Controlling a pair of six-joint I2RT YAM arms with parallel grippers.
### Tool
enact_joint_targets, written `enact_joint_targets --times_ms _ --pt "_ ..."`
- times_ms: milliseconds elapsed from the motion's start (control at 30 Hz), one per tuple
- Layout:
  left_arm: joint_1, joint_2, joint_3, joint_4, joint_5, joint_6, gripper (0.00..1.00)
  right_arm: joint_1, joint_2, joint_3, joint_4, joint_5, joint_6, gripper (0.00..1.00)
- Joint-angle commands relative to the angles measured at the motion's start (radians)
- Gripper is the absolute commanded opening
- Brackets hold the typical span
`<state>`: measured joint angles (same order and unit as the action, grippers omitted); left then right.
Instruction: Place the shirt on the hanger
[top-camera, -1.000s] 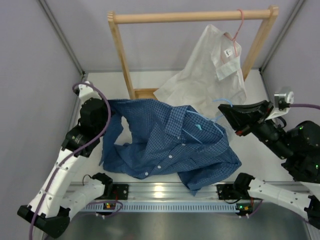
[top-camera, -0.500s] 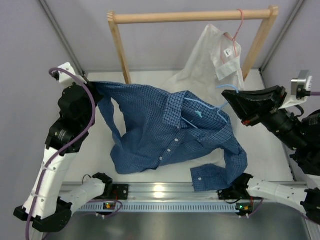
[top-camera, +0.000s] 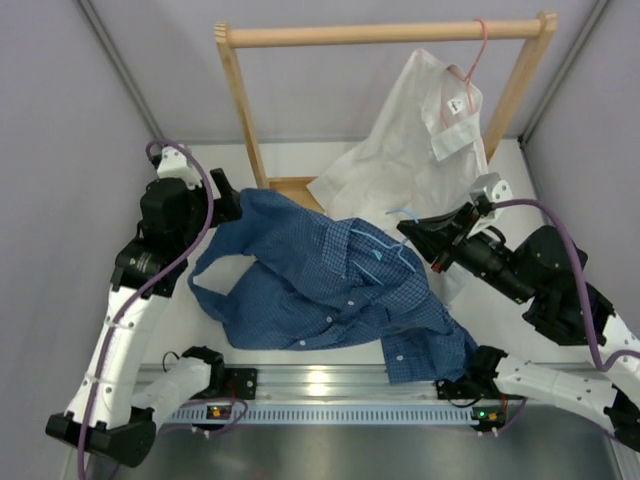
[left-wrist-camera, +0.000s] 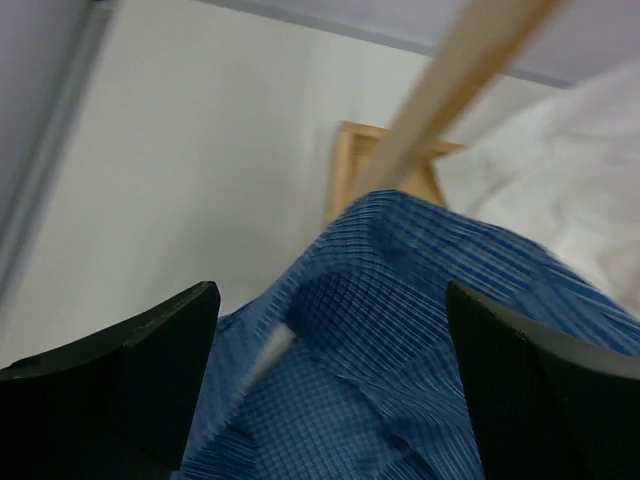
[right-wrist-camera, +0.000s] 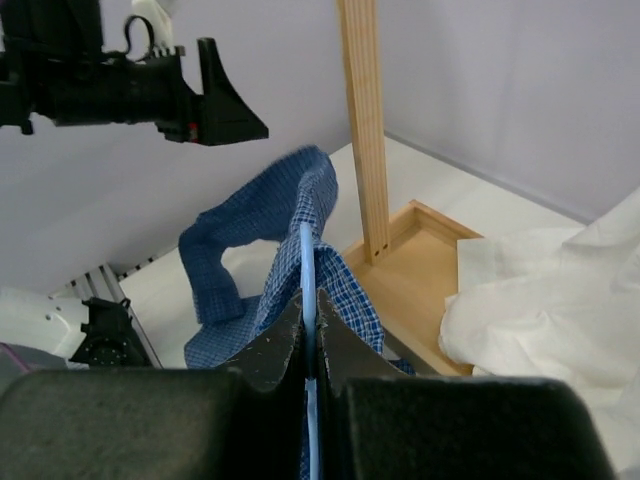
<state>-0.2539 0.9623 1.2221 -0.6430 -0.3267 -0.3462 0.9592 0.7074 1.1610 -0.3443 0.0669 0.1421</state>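
Note:
The dark blue checked shirt (top-camera: 320, 285) lies crumpled across the middle of the table, one shoulder raised over the light-blue hanger (top-camera: 375, 255). My right gripper (top-camera: 408, 230) is shut on the hanger (right-wrist-camera: 307, 270), whose wire runs up between the jaws into the shirt (right-wrist-camera: 300, 205). My left gripper (top-camera: 228, 205) stands open at the shirt's far left edge. In the left wrist view its fingers (left-wrist-camera: 150, 365) are spread wide with the shirt (left-wrist-camera: 420, 330) beneath them, not pinched. My left gripper (right-wrist-camera: 215, 105) also shows in the right wrist view, above the cloth.
A wooden rack (top-camera: 385, 35) stands at the back, its base (top-camera: 290, 187) just behind the shirt and its left post (right-wrist-camera: 365, 130) close to my left gripper. A white shirt (top-camera: 420, 150) hangs from a pink hanger (top-camera: 478, 50) on the rail.
My left gripper has opened and let go of the shirt, whose freed side is still up in the air. My right gripper has carried the hanger left and down towards the middle.

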Motion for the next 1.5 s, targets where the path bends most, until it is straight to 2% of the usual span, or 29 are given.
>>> enact_joint_targets --times_ms 0,100,200,233,300,400,433,533,767,867,933,1133,1200,1433,1467 --pt "0.004 -0.129 0.055 0.051 0.486 0.078 0.98 0.003 -0.020 -0.030 0.042 0.010 0.001 0.00" --pt "0.004 -0.129 0.146 0.058 0.809 0.131 0.98 0.003 -0.032 -0.061 0.044 -0.036 -0.012 0.00" --pt "0.002 -0.062 0.168 0.107 1.149 0.219 0.98 0.003 -0.054 -0.084 0.044 -0.135 -0.027 0.00" --pt "-0.002 -0.013 0.172 0.117 1.343 0.258 0.97 0.003 -0.065 -0.092 0.045 -0.157 -0.029 0.00" --pt "-0.031 0.022 0.169 0.117 1.454 0.395 0.95 0.003 -0.094 -0.110 0.042 -0.200 -0.032 0.00" --pt "-0.180 0.075 0.178 0.118 1.392 0.515 0.95 0.004 -0.129 -0.110 0.027 -0.252 -0.030 0.00" --pt "-0.270 0.090 0.189 0.118 1.362 0.536 0.95 0.003 -0.134 -0.106 0.021 -0.265 -0.029 0.00" --pt "-0.388 0.156 0.201 0.120 1.331 0.605 0.95 0.003 -0.140 -0.083 0.002 -0.338 -0.027 0.00" --pt "-0.403 0.216 0.178 0.120 1.437 0.605 0.93 0.003 -0.132 -0.038 -0.041 -0.427 -0.039 0.00" --pt "-0.404 0.242 0.171 0.120 1.520 0.584 0.84 0.003 -0.126 -0.032 -0.041 -0.412 -0.047 0.00" --pt "-0.407 0.256 0.156 0.121 1.503 0.560 0.82 0.003 -0.120 -0.021 -0.039 -0.406 -0.052 0.00" --pt "-0.423 0.282 0.123 0.121 1.522 0.517 0.85 0.003 -0.079 0.037 -0.059 -0.411 -0.099 0.00" --pt "-0.429 0.294 0.123 0.121 1.516 0.504 0.83 0.004 -0.066 0.057 -0.078 -0.403 -0.111 0.00" --pt "-0.458 0.334 0.126 0.108 1.525 0.504 0.67 0.003 -0.036 0.078 -0.081 -0.381 -0.134 0.00" --pt "-0.461 0.332 0.129 0.108 1.514 0.507 0.51 0.004 -0.033 0.080 -0.081 -0.371 -0.134 0.00"
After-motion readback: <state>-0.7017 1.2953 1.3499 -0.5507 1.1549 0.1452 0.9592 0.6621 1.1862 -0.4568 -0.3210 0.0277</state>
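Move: The shirt edge beside the hanger, the left hand's target, lies about 28 cm to that hand's right and 8 cm back, roughly at its height. The rack's left post stands some 10 cm ahead and 5 cm right of the left hand; the white shirt hangs around 22 cm beyond that edge and 20 cm right of it. From the right hand, which holds the hanger, the edge is about 7 cm ahead, 10 cm left and 9 cm lower. Swinging right and back in an arc that rises about 11 cm and sinks again, the open left hand travels some 28 cm rightwards towards the shirt edge by the hanger, its wrist turning about 110 degrees clockwise; it then eases down and closes roughly halfway with the cloth between its fingers. The right hand keeps its pinch on the hanger, drawing it back about 7 cm and turning it some 20 degrees counter-clockwise. ##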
